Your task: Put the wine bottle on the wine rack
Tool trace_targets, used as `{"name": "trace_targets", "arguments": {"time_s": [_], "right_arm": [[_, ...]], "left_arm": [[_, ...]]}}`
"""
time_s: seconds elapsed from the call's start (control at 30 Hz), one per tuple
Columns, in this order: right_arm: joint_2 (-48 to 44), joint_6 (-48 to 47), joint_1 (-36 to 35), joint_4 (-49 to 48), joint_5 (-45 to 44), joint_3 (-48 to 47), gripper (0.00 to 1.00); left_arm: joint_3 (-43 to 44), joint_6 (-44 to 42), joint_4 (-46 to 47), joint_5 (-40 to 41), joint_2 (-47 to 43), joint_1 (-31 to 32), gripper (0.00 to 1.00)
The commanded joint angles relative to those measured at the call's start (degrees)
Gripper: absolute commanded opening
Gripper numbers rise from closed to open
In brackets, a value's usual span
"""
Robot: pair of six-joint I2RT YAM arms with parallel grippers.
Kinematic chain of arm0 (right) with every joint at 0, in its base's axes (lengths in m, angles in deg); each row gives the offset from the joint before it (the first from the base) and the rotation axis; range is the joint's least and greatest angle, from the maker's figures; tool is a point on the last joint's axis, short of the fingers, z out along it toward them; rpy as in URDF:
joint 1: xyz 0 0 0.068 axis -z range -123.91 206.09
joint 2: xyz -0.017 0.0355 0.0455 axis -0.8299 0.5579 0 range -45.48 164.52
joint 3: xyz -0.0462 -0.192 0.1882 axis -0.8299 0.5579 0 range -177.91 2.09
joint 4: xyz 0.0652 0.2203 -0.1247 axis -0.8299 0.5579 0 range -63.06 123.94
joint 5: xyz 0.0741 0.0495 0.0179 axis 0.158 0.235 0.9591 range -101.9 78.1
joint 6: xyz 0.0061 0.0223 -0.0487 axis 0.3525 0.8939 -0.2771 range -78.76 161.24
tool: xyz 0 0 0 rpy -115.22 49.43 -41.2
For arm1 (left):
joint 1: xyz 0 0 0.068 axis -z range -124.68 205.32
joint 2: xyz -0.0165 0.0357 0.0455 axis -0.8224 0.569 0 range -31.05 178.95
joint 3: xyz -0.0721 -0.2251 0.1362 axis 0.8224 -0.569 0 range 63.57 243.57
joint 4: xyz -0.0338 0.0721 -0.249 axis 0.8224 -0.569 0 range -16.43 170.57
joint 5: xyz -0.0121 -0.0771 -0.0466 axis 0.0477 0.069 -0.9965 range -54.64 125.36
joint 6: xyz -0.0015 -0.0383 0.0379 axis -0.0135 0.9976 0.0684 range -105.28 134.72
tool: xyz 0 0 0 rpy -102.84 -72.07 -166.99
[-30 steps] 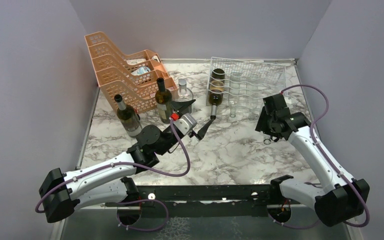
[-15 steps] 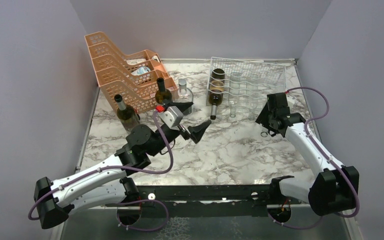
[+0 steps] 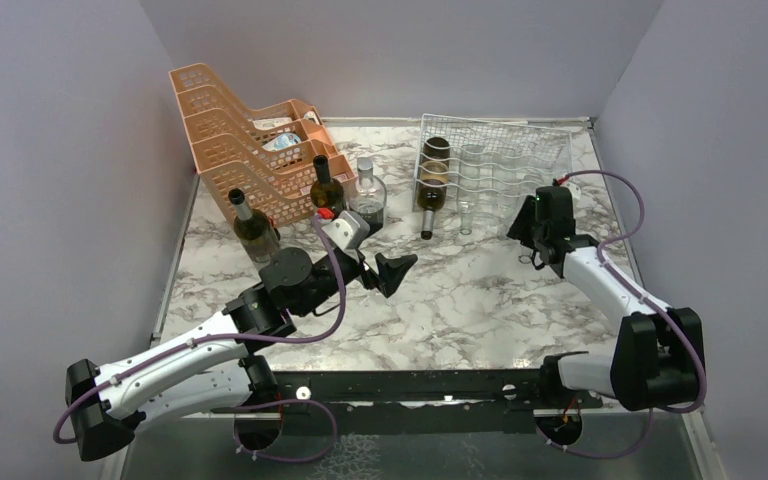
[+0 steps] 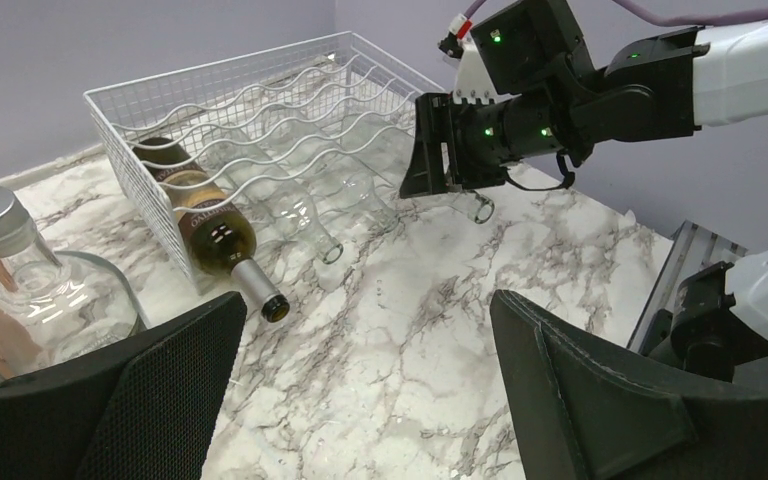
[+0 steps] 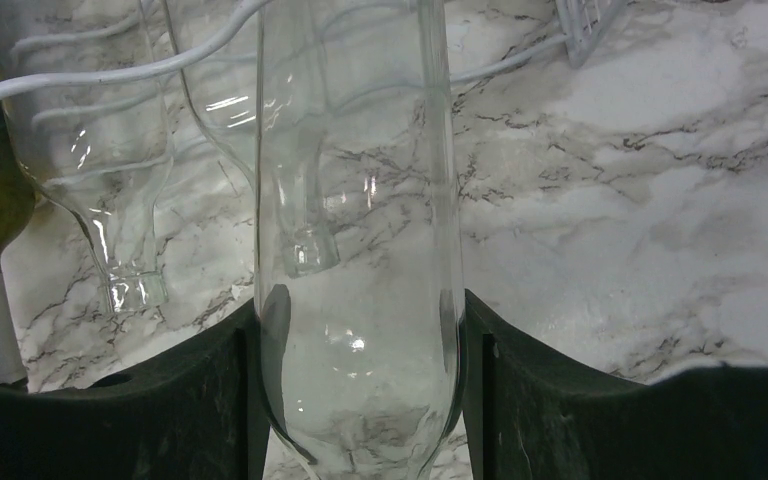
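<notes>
My right gripper (image 5: 360, 325) is shut on a clear glass wine bottle (image 5: 385, 385), with a finger on each side of it. The bottle's body reaches forward into the white wire wine rack (image 3: 520, 150) at the back right. The rack (image 4: 260, 100) holds a dark green bottle (image 4: 205, 215) in its left cradles and clear bottles (image 5: 110, 190) beside it. In the top view my right gripper (image 3: 532, 232) sits at the rack's front right. My left gripper (image 4: 370, 335) hangs open and empty over bare marble near the table's middle (image 3: 375, 250).
Two dark green bottles (image 3: 253, 232) (image 3: 326, 190) and a clear round flask (image 3: 367, 195) stand upright by the orange stacked trays (image 3: 245, 140) at the back left. Grey walls close the table on three sides.
My right gripper has carried the clear bottle away from me, up to the rack's front. My left arm has drawn back from the standing bottles, its gripper still open.
</notes>
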Motion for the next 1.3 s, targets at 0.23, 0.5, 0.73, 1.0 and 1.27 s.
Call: {"name": "trace_targets", "arguments": {"time_s": [0.23,0.5,0.73,1.0,1.27], "right_arm": [[3.95,-11.5,6.31,-18.45,3.66,-2.08,0.01],[6.38,-18.9,8.02,-25.16,4.3,-2.57,0.01],[11.89,-23.16,8.6,-28.76,4.89,-6.38,0.01],[18.04,-24.53,9.02,-33.76,8.84,-8.02,0.01],[24.15,-24.58,10.39,-35.31,9.55,-9.63,0.04]], "left_arm": [[2.36,1.39,-3.41,-0.25,-2.89,0.11,0.98],[2.27,1.28,-4.05,0.34,-3.34,0.17,0.98],[2.99,0.93,-4.91,0.12,-2.32,0.11,0.98],[2.71,0.32,-5.01,0.83,-2.3,0.15,0.98],[2.54,-1.01,-5.64,1.34,-2.22,0.11,0.98]]}}
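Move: The right hand holds the clear bottle by its body, base pointing outward. The rack's free right-end slot has its middle about 17 cm ahead, 6 cm to the right and 3 cm lower; the rack's right side wall is 15 cm ahead and 10 cm right. The nearest racked clear bottle lies 13 cm ahead, 4 cm left, the dark wine bottle 13 cm ahead, 23 cm left. From the left hand that slot is roughly 32 cm ahead, 36 cm right, 25 cm below. Keeping its grip on the clear bottle, the right hand first shifts about 4 cm to its right while easing some 3 cm forward and slightly down, lining the bottle up with the free slot between the neighbouring clear bottle and the rack's right side wall. It then drives on forward, about 10 cm in all and nearly 3 cm lower, sliding the bottle base-first under the wavy wires while the wrist turns about 10 degrees counter-clockwise and rolls its left side down by a similar amount, until the fingertips too are under a front wire. ##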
